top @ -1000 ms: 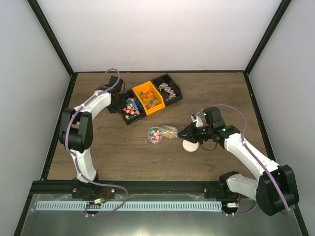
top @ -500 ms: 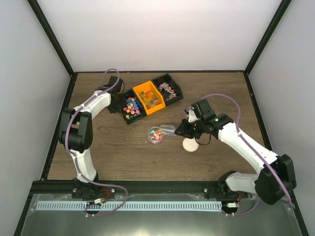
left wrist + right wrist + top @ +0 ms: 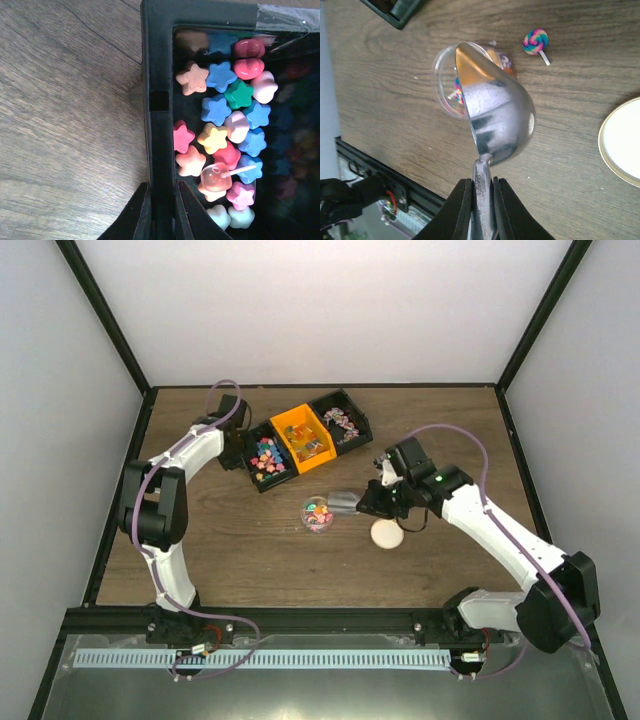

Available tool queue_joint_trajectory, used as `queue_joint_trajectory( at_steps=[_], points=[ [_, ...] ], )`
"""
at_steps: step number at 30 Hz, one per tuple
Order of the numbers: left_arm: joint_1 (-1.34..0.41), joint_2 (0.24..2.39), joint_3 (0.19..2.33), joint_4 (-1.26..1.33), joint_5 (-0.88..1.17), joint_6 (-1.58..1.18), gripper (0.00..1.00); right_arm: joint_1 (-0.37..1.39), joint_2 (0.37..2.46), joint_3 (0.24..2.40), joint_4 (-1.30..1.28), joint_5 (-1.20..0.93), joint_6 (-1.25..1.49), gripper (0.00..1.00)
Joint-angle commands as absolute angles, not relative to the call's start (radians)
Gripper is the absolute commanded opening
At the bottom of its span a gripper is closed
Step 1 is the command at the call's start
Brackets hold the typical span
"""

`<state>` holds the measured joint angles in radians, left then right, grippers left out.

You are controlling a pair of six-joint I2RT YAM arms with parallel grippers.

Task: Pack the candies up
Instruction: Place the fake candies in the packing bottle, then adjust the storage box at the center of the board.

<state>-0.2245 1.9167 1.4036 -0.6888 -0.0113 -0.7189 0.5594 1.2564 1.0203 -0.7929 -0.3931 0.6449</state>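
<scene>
The candies are small coloured stars and hearts lying in a black bin. My left gripper is shut on that bin's wall. My right gripper is shut on the handle of a metal scoop. The scoop is tipped over the clear jar, its rounded back towards the wrist camera. Some candies show inside the jar. A swirled lollipop lies on the table beside the jar.
An orange bin and a second black bin stand in a row with the first one. The cream lid lies flat just right of the jar, under my right arm.
My right arm has risen a little, tipping the scoop at the jar. The left arm has stayed still.
</scene>
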Motion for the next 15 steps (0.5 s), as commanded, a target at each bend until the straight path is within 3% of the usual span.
queue_joint_trajectory(
  at_steps=[1, 10, 15],
  points=[
    [-0.222, 2.037, 1.312, -0.785, 0.04, -0.709, 0.04, 0.483, 1.173, 1.025, -0.745, -0.451, 0.664, 0.01],
    [-0.222, 2.026, 1.304, -0.782, 0.046, -0.709, 0.04, 0.25, 1.083, 0.947, -0.701, -0.566, 0.645, 0.01],
    [-0.222, 2.016, 1.303, -0.779, 0.067, -0.713, 0.04, 0.137, 1.096, 0.794, -0.445, -0.672, 0.816, 0.01]
  ],
)
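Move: The right hand holds the scoop by its handle beside the bottle, whose middle is about 9 cm to its left, nearly level fore and aft, some 11 cm lower. The loose lollipop lies about 5 cm right of the bottle and 2 cm farther out; the lid is 6 cm right and 3 cm back of the hand. From the left hand the bottle is about 17 cm right and 14 cm back. Still gripping the scoop, the right hand swings away from the bottle, about 7 cm right, 4 forward, rising, then dipping. ##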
